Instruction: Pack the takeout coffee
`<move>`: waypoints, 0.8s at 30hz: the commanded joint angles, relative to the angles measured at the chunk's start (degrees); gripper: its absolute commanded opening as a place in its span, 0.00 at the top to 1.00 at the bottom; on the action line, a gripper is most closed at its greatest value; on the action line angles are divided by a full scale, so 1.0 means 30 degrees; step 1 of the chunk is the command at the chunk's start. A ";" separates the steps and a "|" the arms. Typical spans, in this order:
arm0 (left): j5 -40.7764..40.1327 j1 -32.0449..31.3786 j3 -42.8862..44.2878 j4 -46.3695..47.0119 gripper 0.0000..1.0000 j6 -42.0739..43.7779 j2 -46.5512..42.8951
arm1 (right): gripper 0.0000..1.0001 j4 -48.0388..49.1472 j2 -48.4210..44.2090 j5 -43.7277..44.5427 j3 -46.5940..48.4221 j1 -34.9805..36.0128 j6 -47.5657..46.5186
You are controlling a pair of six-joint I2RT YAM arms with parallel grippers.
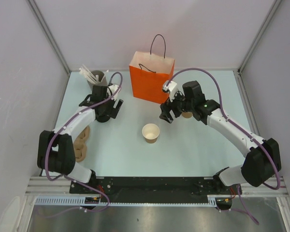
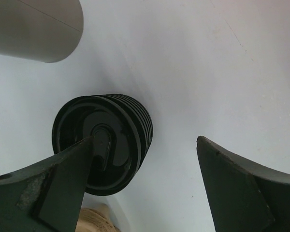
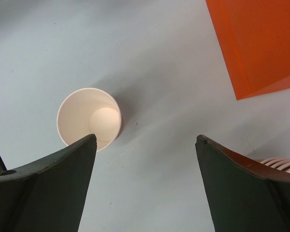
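The takeout coffee's tan paper cup point(image 1: 151, 133) stands upright mid-table, its pale inside showing from above. In the right wrist view the same cup point(image 3: 89, 118) sits just beyond my left fingertip. My right gripper point(image 1: 166, 115) point(image 3: 145, 137) hovers open to the cup's upper right, with only bare table between its fingers. A stack of black lids point(image 2: 106, 145) lies at far left. My left gripper point(image 1: 108, 107) point(image 2: 145, 140) hangs open over it; one fingertip overlaps the top lid and nothing is held.
An orange paper bag point(image 1: 152, 77) point(image 3: 261, 43) stands open at the back centre. A grey cup point(image 1: 97, 76) point(image 2: 38, 29) of white sticks is at the back left. Stacked tan cups point(image 1: 186, 114) point(image 3: 282, 164) sit beside my right gripper. Tan cardboard pieces point(image 1: 81, 142) lie by the left arm.
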 commanded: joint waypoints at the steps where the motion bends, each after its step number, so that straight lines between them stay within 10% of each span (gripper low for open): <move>1: 0.0382 0.0077 0.1059 -0.0486 0.10 -0.0471 0.0810 | 0.12 0.0245 -0.0543 -0.0274 -0.0003 -0.0038 0.0100; 24: -0.0205 0.0282 0.1235 -0.0428 0.36 -0.0940 0.1516 | 0.11 0.0098 -0.0455 -0.0420 -0.0032 -0.0067 -0.0106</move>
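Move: The black lid stack is about 4 cm to the left gripper's left, 1 cm ahead, its middle some 4 cm below. The straw holder stands roughly 11 cm beyond the lids, the cup carrier about 10 cm back and 15 cm left of the gripper, the white cup 9 cm back and 20 cm right. From the right gripper the lids lie about 29 cm left, 3 cm ahead and 12 cm lower. Bring the left gripper about 2 cm straight down at the lid stack, tipping the fingers some 5 degrees further downward. Then hold it there and draw the fingers partly together, about a quarter of their full range, one finger over the top lid's hollow and the other outside the stack's right side, without pinching yet. ##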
